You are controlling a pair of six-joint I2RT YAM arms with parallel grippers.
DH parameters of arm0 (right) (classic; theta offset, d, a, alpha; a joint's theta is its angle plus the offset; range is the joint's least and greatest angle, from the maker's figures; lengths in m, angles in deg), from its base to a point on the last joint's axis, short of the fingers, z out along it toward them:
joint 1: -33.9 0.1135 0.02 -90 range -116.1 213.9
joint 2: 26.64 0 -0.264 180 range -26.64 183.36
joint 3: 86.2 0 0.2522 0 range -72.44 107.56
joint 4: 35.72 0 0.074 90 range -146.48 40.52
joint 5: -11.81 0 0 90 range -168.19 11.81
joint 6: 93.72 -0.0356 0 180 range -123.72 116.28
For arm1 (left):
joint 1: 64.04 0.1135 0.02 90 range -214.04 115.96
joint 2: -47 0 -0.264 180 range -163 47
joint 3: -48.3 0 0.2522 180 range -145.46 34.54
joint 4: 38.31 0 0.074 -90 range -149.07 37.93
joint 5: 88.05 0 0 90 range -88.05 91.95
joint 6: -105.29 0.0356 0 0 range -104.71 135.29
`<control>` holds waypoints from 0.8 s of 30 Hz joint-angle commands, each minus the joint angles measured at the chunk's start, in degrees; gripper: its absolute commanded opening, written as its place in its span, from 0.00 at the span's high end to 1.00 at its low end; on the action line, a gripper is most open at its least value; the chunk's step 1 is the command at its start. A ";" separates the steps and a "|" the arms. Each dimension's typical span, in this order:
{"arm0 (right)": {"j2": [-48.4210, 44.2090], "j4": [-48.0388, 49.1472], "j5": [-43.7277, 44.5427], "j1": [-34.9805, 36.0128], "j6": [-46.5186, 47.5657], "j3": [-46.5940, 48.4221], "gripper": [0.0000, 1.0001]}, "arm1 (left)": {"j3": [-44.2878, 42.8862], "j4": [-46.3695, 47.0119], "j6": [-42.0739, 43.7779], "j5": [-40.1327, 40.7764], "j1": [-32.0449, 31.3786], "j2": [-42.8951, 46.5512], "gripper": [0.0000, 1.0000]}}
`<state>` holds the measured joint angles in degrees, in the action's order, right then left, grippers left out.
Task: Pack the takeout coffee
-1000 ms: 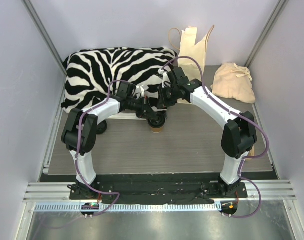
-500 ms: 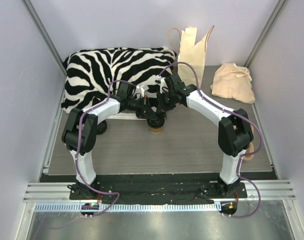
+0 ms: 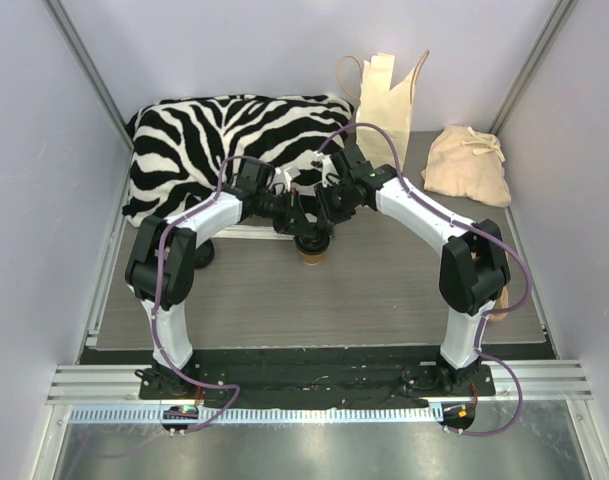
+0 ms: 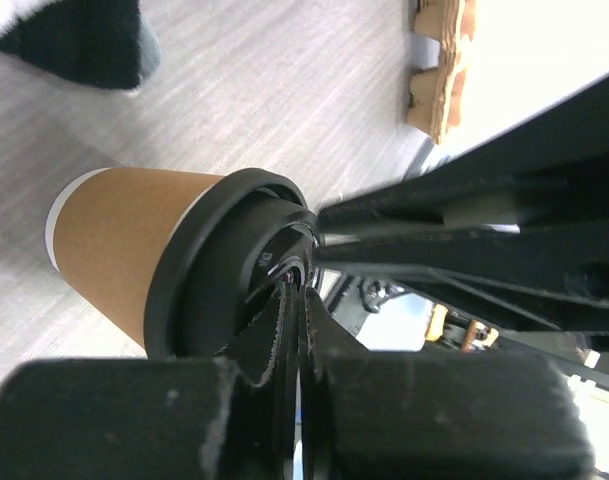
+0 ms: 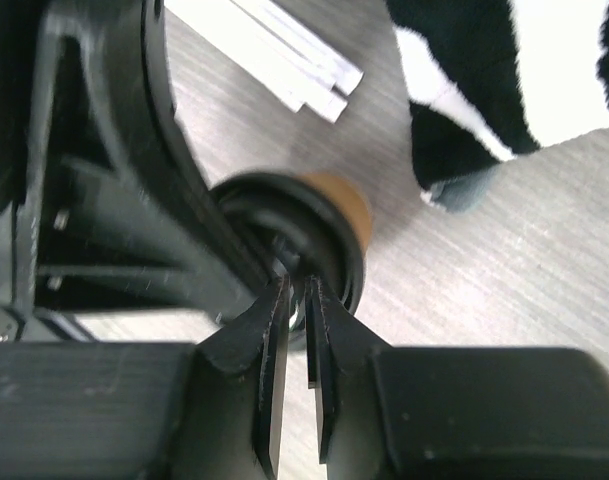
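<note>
The takeout coffee (image 3: 313,256) is a brown paper cup standing mid-table with a black lid (image 3: 311,242) on top. Both grippers meet over it. My left gripper (image 3: 301,229) comes in from the left, shut, its tips resting on the lid's top. The left wrist view shows the cup's side (image 4: 119,245), the lid (image 4: 219,270) and my left gripper (image 4: 304,290) with fingers pressed together. My right gripper (image 3: 323,226) comes from the right. In its wrist view my right gripper (image 5: 296,285) has a narrow gap between the jaws, tips at the lid's rim (image 5: 329,225), brown cup wall (image 5: 346,200) behind.
A zebra-striped cushion (image 3: 224,140) lies at the back left, close behind the cup. A cream paper bag (image 3: 384,90) stands at the back, with a beige cloth sack (image 3: 469,165) to its right. A small brown object (image 3: 502,298) peeks out behind the right arm's elbow.
The right gripper's jaws have parted slightly at the lid. The right arm's elbow has shifted a little. Cup and left gripper stay in place.
</note>
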<state>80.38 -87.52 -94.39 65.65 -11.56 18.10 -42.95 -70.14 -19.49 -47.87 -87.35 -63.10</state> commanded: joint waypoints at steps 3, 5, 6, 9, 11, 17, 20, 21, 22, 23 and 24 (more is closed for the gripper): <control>-6.47 -1.42 -4.00 -0.11 -1.13 -0.98 0.79 | -4.24 -2.05 1.39 3.67 -0.07 7.88 0.86; -7.00 -1.16 -4.45 -0.11 -1.65 -2.29 0.80 | -4.33 -3.81 2.52 5.69 -0.07 9.72 0.81; -7.18 -0.81 -4.88 -0.11 -1.83 -2.74 0.80 | -3.98 -5.39 3.05 7.35 0.02 11.56 0.79; -7.00 0.51 -5.59 -0.11 -2.62 -4.14 0.80 | -3.37 -10.73 7.51 13.48 0.11 14.64 0.73; -6.04 0.95 -6.03 -0.11 -2.80 -4.49 0.80 | -4.15 -14.17 10.51 17.81 -0.07 15.36 0.71; -3.49 2.53 -7.35 -0.28 -3.85 -5.11 0.81 | -8.02 -22.62 19.58 27.76 -2.17 13.17 0.69; -2.61 2.53 -7.44 -0.28 -3.94 -5.46 0.82 | -9.16 -23.24 21.16 30.04 -3.49 10.79 0.69; -2.43 2.53 -7.44 -0.46 -4.12 -5.64 0.82 | -9.51 -23.33 21.77 30.57 -3.84 10.44 0.69; -2.35 2.62 -7.44 -0.46 -4.12 -6.08 0.82 | -10.13 -23.24 22.73 31.01 -4.28 9.91 0.70; -2.00 2.54 -7.52 -0.55 -4.12 -6.25 0.83 | -10.48 -22.98 23.27 32.15 -4.90 9.65 0.71; -1.73 2.71 -7.44 -0.63 -4.12 -6.43 0.83 | -11.01 -22.98 23.53 32.68 -5.08 9.30 0.72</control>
<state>77.93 -86.78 -100.91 65.36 -14.90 12.62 -50.76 -91.12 -0.52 -19.94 -90.85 -52.48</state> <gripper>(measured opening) 0.178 0.296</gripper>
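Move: The black lid on the coffee cup is right at both hands' fingertips. Its middle is about 2 cm right of the left hand, 1 cm back and 2 cm below; from the right hand it is about 3 cm left, 2 cm back and 2 cm below. On the table some 11 cm under the left hand, the white straws lie about 11 cm left and 6 cm ahead. The zebra pillow's near corner is about 5 cm ahead of the right hand, 2 cm right and 10 cm below. Up off the lid by about 7 cm and some 5 cm to the left, the left hand comes free, its shut fingers opening to about a third; it then sinks roughly 4 cm beside the cup, fingers tipping some 25 degrees steeper. The right hand draws back about 3 cm, rising 2 cm and then dipping to bring its slightly parted fingertips down onto the lid's near part. ##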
